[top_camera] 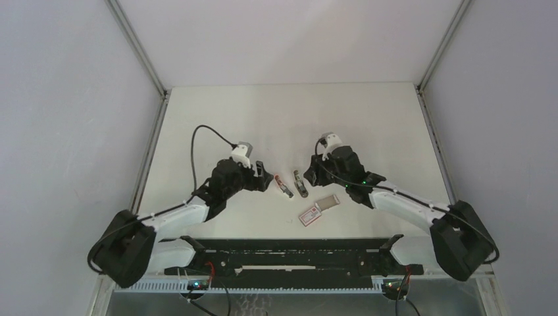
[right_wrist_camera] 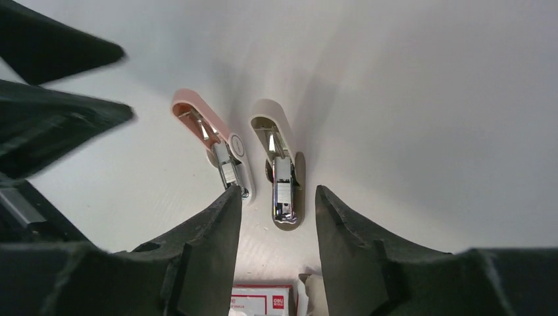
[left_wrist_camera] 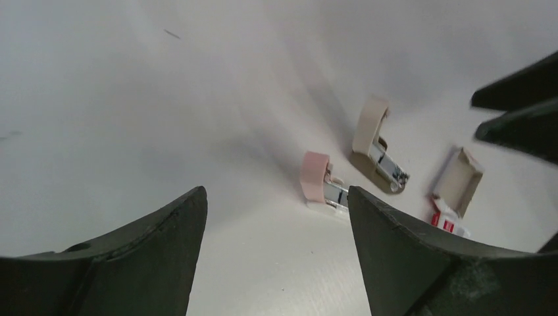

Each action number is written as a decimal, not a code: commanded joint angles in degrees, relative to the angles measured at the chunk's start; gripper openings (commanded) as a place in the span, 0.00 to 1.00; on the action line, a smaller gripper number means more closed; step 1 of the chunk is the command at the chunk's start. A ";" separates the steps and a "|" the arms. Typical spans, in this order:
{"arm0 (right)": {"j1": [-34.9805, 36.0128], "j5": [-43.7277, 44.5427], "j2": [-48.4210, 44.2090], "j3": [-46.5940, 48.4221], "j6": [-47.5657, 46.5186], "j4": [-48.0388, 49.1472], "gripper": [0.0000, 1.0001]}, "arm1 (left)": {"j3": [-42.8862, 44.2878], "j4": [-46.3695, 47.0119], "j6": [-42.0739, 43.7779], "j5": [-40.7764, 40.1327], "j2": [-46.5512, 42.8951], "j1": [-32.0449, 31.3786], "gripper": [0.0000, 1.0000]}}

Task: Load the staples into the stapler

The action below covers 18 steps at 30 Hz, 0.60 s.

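Two mini staplers lie side by side with their tops swung open. One is pink (top_camera: pixel 284 186) and one is taupe and silver (top_camera: pixel 301 184). In the right wrist view the taupe stapler (right_wrist_camera: pixel 281 172) lies just ahead of my open right gripper (right_wrist_camera: pixel 278 191), between its fingertips, and the pink one (right_wrist_camera: pixel 214 139) is to its left. My left gripper (left_wrist_camera: pixel 276 194) is open and empty, short of the pink stapler (left_wrist_camera: pixel 321 183). The pale tray (top_camera: pixel 328 201) lies near the staplers. I cannot make out the staples inside it.
The white sleeve with a red label (top_camera: pixel 307 216) lies against the tray's near end and also shows in the right wrist view (right_wrist_camera: pixel 263 300). A metal frame rail (top_camera: pixel 145 164) runs along the table's left edge and another (top_camera: pixel 439 158) along its right.
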 commanded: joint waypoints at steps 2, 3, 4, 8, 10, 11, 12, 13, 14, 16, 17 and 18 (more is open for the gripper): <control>-3.64 -7.33 -8.01 -5.09 -1.11 3.46 0.46 | 5.51 7.14 -2.27 14.37 10.68 -0.25 0.81; -4.11 -8.24 -9.30 -6.35 -1.04 3.74 0.46 | 6.29 8.14 -2.85 15.88 12.77 -0.24 0.80; -4.69 -8.64 -10.63 -7.11 -1.00 3.73 0.46 | 6.88 9.00 -3.47 16.96 14.63 -0.33 0.80; -6.15 -9.82 -15.31 -9.42 -0.92 3.22 0.46 | 7.74 12.97 -5.35 20.00 19.34 -0.40 0.76; -6.84 -10.20 -16.87 -10.15 -0.95 2.90 0.46 | 7.89 13.59 -5.35 19.73 19.99 -0.63 0.75; -7.04 -10.36 -17.41 -10.41 -0.92 2.90 0.46 | 7.99 13.60 -5.20 19.21 20.19 -0.67 0.74; -7.32 -10.65 -17.86 -10.67 -0.87 2.84 0.46 | 8.01 13.60 -5.16 18.81 20.35 -0.69 0.71; -7.55 -10.87 -18.05 -10.79 -0.85 2.90 0.46 | 8.00 13.60 -5.03 18.52 20.58 -0.72 0.68; -7.70 -11.06 -18.22 -10.88 -0.85 2.99 0.46 | 7.98 13.60 -5.04 18.34 20.93 -0.68 0.64; -8.01 -11.55 -18.15 -11.01 -0.76 3.18 0.46 | 7.87 13.60 -4.92 18.22 21.09 -0.72 0.61; -8.11 -11.68 -17.98 -11.02 -0.71 3.31 0.46 | 7.83 13.60 -4.79 18.06 20.99 -0.76 0.59; -8.19 -11.92 -17.76 -11.02 -0.75 3.40 0.46 | 7.63 13.60 -4.54 17.82 20.83 -0.76 0.58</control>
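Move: The pink stapler stands open some 7 cm to the right of my left hand, about 2 cm back and 9 cm below. The beige stapler is about 5 cm farther right, level with the pink one. The red staple box lies about 9 cm back from the pink stapler and 8 cm to its right. From my right hand, the pink stapler is roughly 9 cm left, 2 cm back and 7 cm down. My left hand swings in to the right by about 6 cm, dropping some 5 cm early on and then levelling off, to come over the pink stapler; it tips its fingers down, turns about 15 degrees clockwise and starts narrowing its wide-open fingers without reaching the stapler. My empty right hand backs off right, back and slightly up from the staplers, making room. ##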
